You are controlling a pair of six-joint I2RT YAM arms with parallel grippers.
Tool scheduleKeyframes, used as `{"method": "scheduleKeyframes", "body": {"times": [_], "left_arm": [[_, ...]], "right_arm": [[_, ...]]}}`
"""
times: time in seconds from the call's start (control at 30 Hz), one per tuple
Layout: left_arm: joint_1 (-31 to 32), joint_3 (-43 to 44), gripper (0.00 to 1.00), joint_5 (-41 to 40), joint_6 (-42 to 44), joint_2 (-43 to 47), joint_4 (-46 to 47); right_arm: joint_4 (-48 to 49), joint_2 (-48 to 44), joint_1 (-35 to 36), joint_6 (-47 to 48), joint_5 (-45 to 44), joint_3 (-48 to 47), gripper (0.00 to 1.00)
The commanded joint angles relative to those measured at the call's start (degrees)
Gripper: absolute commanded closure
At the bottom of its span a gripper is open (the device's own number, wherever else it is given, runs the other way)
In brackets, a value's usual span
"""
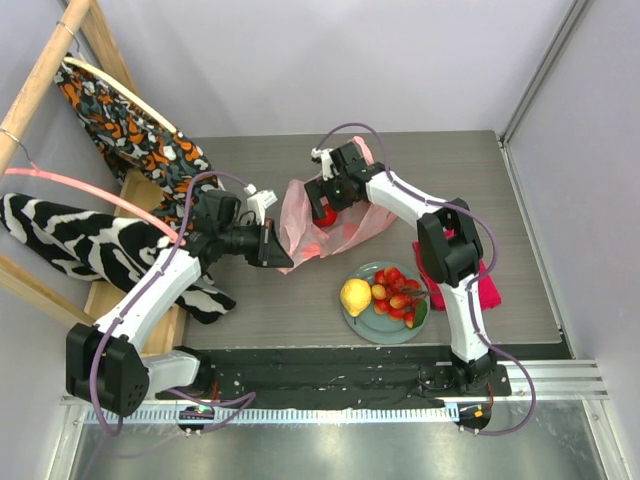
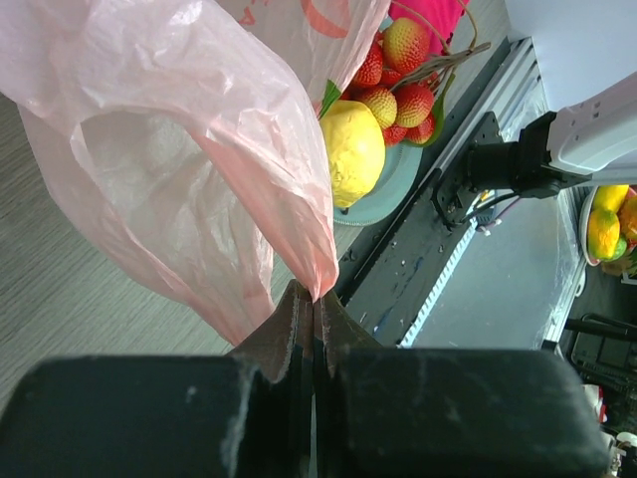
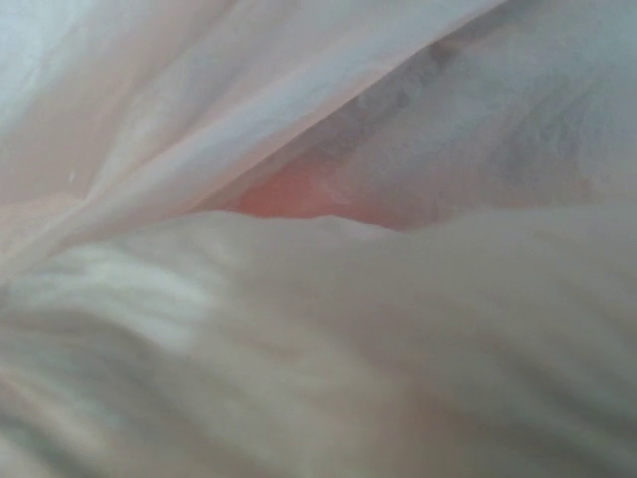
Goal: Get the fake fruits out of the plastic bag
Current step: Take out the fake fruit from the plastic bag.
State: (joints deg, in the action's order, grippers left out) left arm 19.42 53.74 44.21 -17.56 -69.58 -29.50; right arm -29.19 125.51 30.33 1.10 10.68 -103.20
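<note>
The pale-pink plastic bag (image 1: 320, 235) lies crumpled mid-table. My left gripper (image 1: 272, 248) is shut on its left edge, and the left wrist view shows the film (image 2: 179, 149) pinched between the closed fingertips (image 2: 311, 299). My right gripper (image 1: 330, 195) reaches into the bag's top from the right, its fingers visible in the opening. A red apple (image 1: 325, 213) shows uncovered between them. The right wrist view is filled with bag plastic (image 3: 299, 349). A yellow lemon (image 1: 355, 297) and the lychees (image 1: 397, 292) rest on the grey-green plate (image 1: 380, 332).
A folded magenta cloth (image 1: 487, 285) lies right of the plate, under the right arm. Patterned clothes (image 1: 130, 120) and a zebra-print fabric (image 1: 90, 245) hang on a wooden rack at the left. A black rail (image 1: 350, 365) runs along the near edge.
</note>
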Motion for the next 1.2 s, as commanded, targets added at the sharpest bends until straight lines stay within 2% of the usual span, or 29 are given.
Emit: {"method": "scheduleKeyframes", "body": {"times": [0.0,0.07,0.2,0.23,0.3,0.33,0.43,0.6,0.77,0.93,1.03,1.13,1.17], "left_arm": [[-0.7,0.1,1.00,2.3,-0.2,0.9,0.5],[-0.6,0.6,1.00,2.4,-0.5,0.4,0.8],[-0.6,0.8,1.00,2.2,-1.0,0.1,1.5],[-0.6,0.8,1.00,2.2,-1.0,0.1,1.5],[-0.6,0.8,1.00,1.9,-0.9,0.5,1.2],[-0.6,0.8,1.00,1.8,-0.8,0.5,1.1],[-0.7,0.8,1.00,1.4,-0.8,0.8,1.0],[-0.9,2.6,1.00,-0.3,-1.3,-0.1,2.7],[-0.8,5.8,1.00,-1.7,-5.3,-4.0,7.7],[-0.6,11.0,1.00,-0.2,-8.5,-8.8,11.8],[-0.6,13.7,1.00,-1.0,-10.0,-10.5,12.5],[-0.6,14.7,1.00,-2.0,-10.5,-11.1,12.2],[-0.5,14.6,1.00,-2.1,-11.0,-11.1,12.6]], "right_arm": [[0.8,-0.2,0.3,-1.0,-2.8,-4.0,0.02],[0.7,-0.2,0.5,-2.1,-3.3,-4.0,0.08],[0.8,-0.5,0.5,-0.1,-2.9,-3.5,0.30],[0.8,-0.6,0.4,0.4,-2.7,-3.3,0.40],[0.9,-0.7,0.5,1.1,-2.2,-3.2,0.46],[0.7,-0.9,0.4,1.4,-1.8,-3.0,0.54],[-0.2,-2.2,0.4,2.0,-0.9,-2.4,0.64],[-2.2,-10.7,0.3,4.9,1.0,1.5,0.67],[-12.0,-20.3,0.3,10.8,8.6,3.3,0.71],[-12.7,-29.4,0.5,14.9,18.0,8.8,0.71],[-18.4,-33.5,1.0,20.2,19.8,9.1,0.71],[-24.0,-40.6,1.1,29.7,19.1,13.4,0.71],[-25.2,-43.0,1.2,32.2,18.0,17.7,0.70]]}}
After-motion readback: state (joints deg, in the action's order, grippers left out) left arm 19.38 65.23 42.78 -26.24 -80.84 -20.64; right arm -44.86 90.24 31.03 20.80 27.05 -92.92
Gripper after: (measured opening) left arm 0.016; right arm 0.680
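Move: The red apple in the plastic bag lies right between the right hand's open fingers, about 1 cm ahead and level with them. From that hand, the yellow lemon on the plate is some 19 cm back, 6 cm to the right and 4 cm lower; the lychee bunch is also about 19 cm back but 15 cm right. The left hand, still gripping the bag's edge, has the apple roughly 21 cm ahead, 8 cm right and 12 cm below. Right fingers close on the apple, lift it about 19 cm and back; left takes its bag edge forward 7 cm. ##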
